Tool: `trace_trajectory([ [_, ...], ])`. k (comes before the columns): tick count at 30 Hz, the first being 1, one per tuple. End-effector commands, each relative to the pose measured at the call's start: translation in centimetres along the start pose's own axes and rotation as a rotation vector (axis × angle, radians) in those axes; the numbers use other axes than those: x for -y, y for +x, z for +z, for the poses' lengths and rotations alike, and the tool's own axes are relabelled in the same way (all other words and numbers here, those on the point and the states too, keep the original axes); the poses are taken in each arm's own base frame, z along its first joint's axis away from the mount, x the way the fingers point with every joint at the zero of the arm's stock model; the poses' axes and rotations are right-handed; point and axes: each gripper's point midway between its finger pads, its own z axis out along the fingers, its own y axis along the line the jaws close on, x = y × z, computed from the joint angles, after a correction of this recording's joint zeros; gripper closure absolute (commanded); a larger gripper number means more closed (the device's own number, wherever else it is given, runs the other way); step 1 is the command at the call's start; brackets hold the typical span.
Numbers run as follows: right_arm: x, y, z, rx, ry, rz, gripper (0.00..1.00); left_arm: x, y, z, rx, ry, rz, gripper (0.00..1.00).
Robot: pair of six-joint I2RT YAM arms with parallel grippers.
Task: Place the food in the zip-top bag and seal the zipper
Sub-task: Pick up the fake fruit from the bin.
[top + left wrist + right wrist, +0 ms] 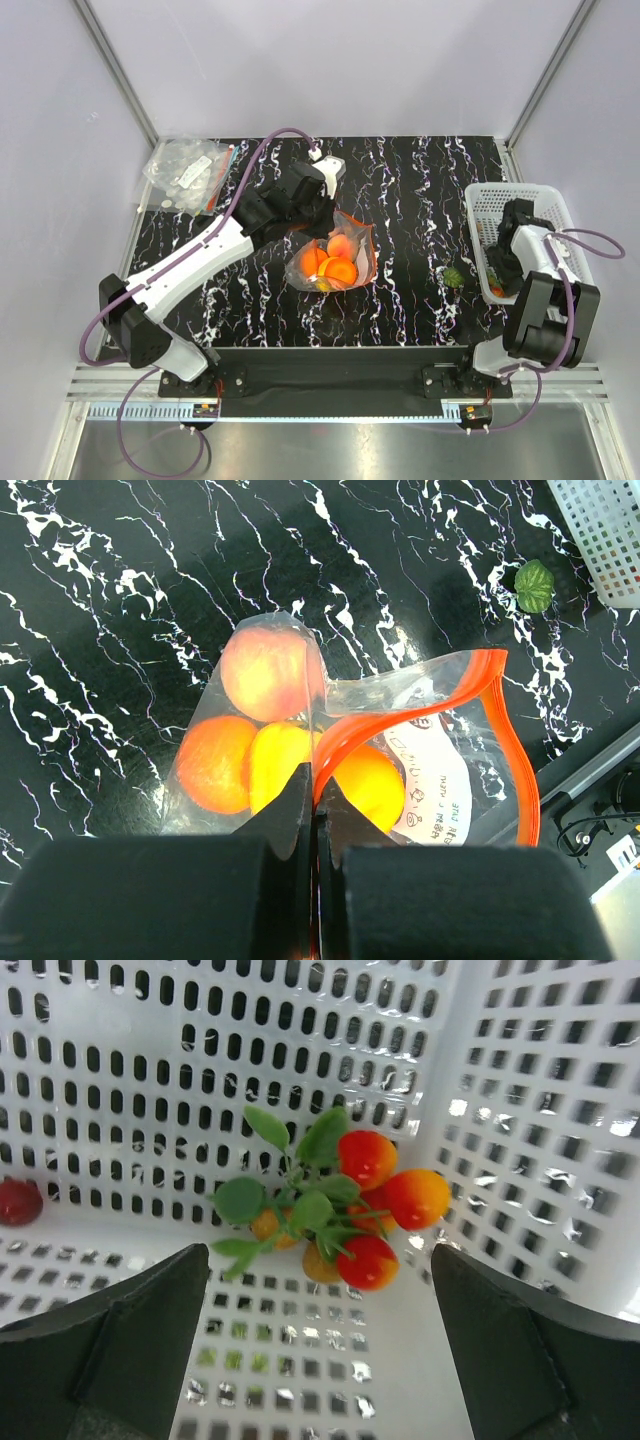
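The zip-top bag (340,258) lies mid-table with its mouth gaping. Inside it the food shows through the clear plastic: a peach-pink fruit (265,670), an orange one (213,763), a yellow one (280,770) and another orange one (372,785) beside the white label (436,780). My left gripper (318,780) is shut on the red-orange zipper (526,780), pinching the strip at one end while the rest loops open to the right. My right gripper (320,1250) hangs open inside the white basket (480,200), above a sprig of small red-orange berries (385,1195) with green leaves.
A heap of spare clear bags (190,172) sits at the table's back left corner. A small green leafy piece (453,274) lies on the black marbled top, left of the basket. A dark red item (18,1201) rests at the basket wall.
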Motion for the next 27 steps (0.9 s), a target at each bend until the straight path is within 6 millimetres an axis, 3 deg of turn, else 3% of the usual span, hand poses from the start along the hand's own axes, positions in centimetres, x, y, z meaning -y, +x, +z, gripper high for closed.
trace_trajectory([
  [1, -0.3, 0.1, 2.1, 0.023, 0.008, 0.073, 0.0, 0.8, -1.8, -1.4, 0.078, 0.044, -0.006, 1.0],
  [3, 0.1, 0.8, 3.0, 0.009, 0.021, 0.081, 0.0, 0.7, -1.9, -1.4, 0.078, 0.043, -0.006, 1.0],
  [7, 0.0, 0.8, 4.1, 0.013, 0.027, 0.111, 0.2, 0.8, -1.9, -1.5, 0.077, 0.042, -0.003, 1.0],
  [10, -0.1, 0.8, 4.9, 0.017, 0.035, 0.128, 0.29, 0.7, -1.9, -1.6, 0.079, 0.039, 0.0, 1.0],
  [13, 0.1, 1.0, 5.5, -0.012, 0.042, 0.129, 0.51, 0.6, -1.9, -1.4, 0.077, 0.034, 0.002, 1.0],
  [14, 0.1, 0.7, 5.4, -0.004, 0.037, 0.122, 0.68, 0.5, -1.8, -1.4, 0.076, 0.034, 0.0, 1.0],
  [15, 0.1, 0.4, 5.0, 0.012, 0.026, 0.128, 0.76, 0.6, -1.9, -1.4, 0.079, 0.036, 0.003, 1.0],
  [17, 0.4, -0.3, 4.5, 0.048, 0.016, 0.133, 0.85, 0.6, -2.0, -1.5, 0.08, 0.035, 0.002, 1.0],
  [18, 0.4, -1.0, 3.7, 0.072, -0.003, 0.143, 1.0, 0.7, -2.0, -1.5, 0.08, 0.036, 0.003, 1.0],
  [27, 1.2, -5.3, -2.9, 0.219, -0.129, 0.174, 1.0, 0.7, -2.1, -1.6, 0.082, 0.035, 0.003, 1.0],
])
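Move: The tomato bunch lies almost straight below the open right hand, about 6 cm down and 1 cm to its left, in the bin's near left corner. A red ball sits roughly 10 cm farther out and 3 cm left of the hand, about as low. Outside the bin, the green broccoli stands some 12 cm left and 3 cm ahead. From the left hand, the bunch is about 42 cm right, 5 cm back and 21 cm below. Straight down about 5 cm into the bin goes the right hand, its fingers starting to close on the way and pinching one tomato of the bunch at the bottom. It then lifts about 6 cm, drifting slightly right and tilting some 10 degrees, keeping the grip. The left hand stays still, its shut fingers keeping hold of the open bag's rim. ##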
